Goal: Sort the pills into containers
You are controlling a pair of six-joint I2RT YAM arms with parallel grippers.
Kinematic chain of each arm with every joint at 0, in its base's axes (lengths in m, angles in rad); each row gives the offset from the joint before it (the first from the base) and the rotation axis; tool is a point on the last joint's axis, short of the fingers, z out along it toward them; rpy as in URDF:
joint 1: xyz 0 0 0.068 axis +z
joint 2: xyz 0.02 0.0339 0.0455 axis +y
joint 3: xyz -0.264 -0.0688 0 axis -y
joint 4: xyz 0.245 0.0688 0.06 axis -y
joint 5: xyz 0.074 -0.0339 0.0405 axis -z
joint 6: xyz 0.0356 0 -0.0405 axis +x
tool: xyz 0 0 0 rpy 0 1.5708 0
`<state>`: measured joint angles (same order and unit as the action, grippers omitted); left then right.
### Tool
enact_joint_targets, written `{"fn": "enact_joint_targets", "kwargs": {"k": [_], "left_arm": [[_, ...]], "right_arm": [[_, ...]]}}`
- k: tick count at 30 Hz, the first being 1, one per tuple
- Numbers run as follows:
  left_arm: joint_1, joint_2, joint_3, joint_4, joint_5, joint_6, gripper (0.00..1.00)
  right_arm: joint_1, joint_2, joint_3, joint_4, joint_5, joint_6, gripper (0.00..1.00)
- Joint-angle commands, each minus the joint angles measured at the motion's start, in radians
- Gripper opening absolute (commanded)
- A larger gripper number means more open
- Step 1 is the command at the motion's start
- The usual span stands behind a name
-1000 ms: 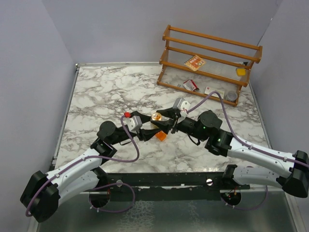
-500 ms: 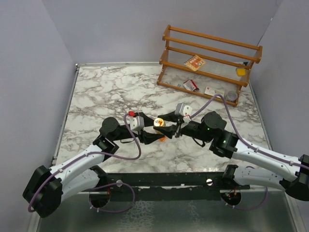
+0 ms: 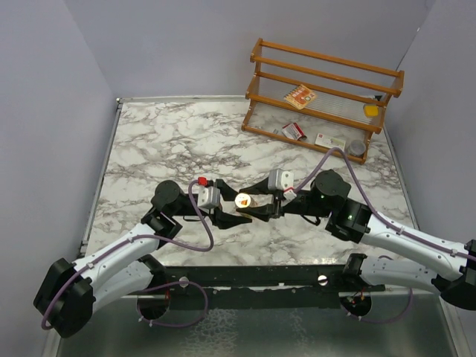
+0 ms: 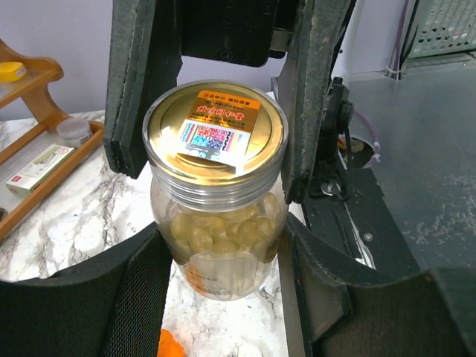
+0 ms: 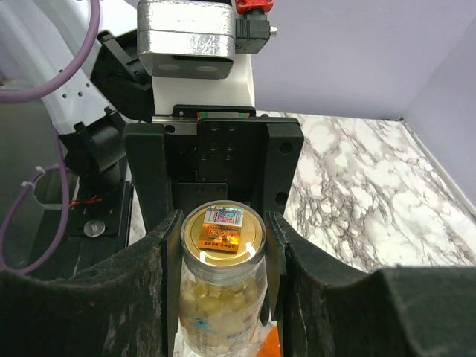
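Observation:
A small clear jar (image 4: 216, 223) of tan-yellow pills with a gold lid is held upright in the air above mid-table (image 3: 242, 199). My left gripper (image 4: 223, 242) is shut on its lower body, one pad on each side. My right gripper (image 5: 223, 223) reaches in from the opposite side and is shut on the lid rim. In the top view the two grippers, left (image 3: 232, 214) and right (image 3: 251, 204), meet over the jar. A corner of the orange box (image 4: 169, 344) shows on the marble just below the jar, also in the right wrist view (image 5: 269, 342).
A wooden rack (image 3: 256, 58) stands at the back right, holding red-and-white packets (image 3: 300, 97), a yellow piece (image 3: 370, 110) and a grey round tin (image 3: 356, 148). Purple cables loop off both wrists. The table's metal front edge (image 3: 245, 279) lies close behind the arms.
Both grippers and the jar have shifted together toward the near edge. The orange box, in plain sight a second ago in the top view, is now covered by the grippers.

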<state>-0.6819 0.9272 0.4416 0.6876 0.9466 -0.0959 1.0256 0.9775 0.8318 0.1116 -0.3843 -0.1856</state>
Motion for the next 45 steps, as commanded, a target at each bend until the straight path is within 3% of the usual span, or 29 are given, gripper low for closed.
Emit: {"fn": "enact_joint_targets", "kwargs": {"k": [1, 6, 7, 9, 10, 19, 30, 45], "left_arm": [[-0.013, 0.019, 0.018, 0.041, 0.109, -0.021, 0.00], [-0.013, 0.032, 0.018, 0.041, 0.096, -0.019, 0.00], [-0.013, 0.032, 0.017, 0.041, 0.090, -0.018, 0.00], [-0.013, 0.031, 0.014, 0.041, 0.074, -0.013, 0.00], [-0.013, 0.031, 0.013, 0.042, 0.069, -0.012, 0.00], [-0.013, 0.020, -0.001, 0.042, -0.021, -0.009, 0.00], [-0.013, -0.027, -0.041, 0.022, -0.413, 0.028, 0.00], [-0.013, 0.013, -0.035, -0.007, -0.472, 0.058, 0.00]], "right_arm": [[-0.008, 0.005, 0.021, -0.029, 0.011, -0.040, 0.08], [-0.007, -0.055, -0.021, 0.051, 0.108, -0.013, 0.46], [-0.007, -0.060, -0.018, 0.046, 0.108, -0.012, 0.60], [-0.007, -0.060, -0.003, 0.023, 0.104, -0.011, 0.75], [-0.008, -0.058, 0.003, 0.014, 0.104, -0.009, 0.88], [-0.007, -0.120, -0.023, 0.053, 0.137, 0.070, 0.91], [-0.006, -0.105, -0.040, 0.058, 0.255, 0.120, 0.92], [0.006, 0.051, -0.010, 0.172, 0.352, 0.076, 0.98]]}}
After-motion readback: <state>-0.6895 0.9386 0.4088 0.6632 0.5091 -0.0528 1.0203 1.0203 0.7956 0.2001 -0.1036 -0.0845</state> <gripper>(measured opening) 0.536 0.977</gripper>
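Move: Pinched low in the left fingers, the jar has its middle about 2 cm above that hand. The right fingers are shut around its lid, so the jar's middle is roughly 3 cm below the right hand, otherwise level with it. On the table, the orange pill box lies some 6 cm ahead of the left hand, 1 cm to its right and 15 cm lower; the red-white box stands about 38 cm ahead of it, 20 cm right. Opening wide, the right fingers let go of the lid; the hand draws off about 3.5 cm to the right and 4 cm up, then comes forward some 5 cm and back down and left towards the jar's lid, turning clockwise. The left hand keeps its pinch on the jar, first nearly still, then carries it about 7 cm forward, turning some 25 degrees counter-clockwise. ##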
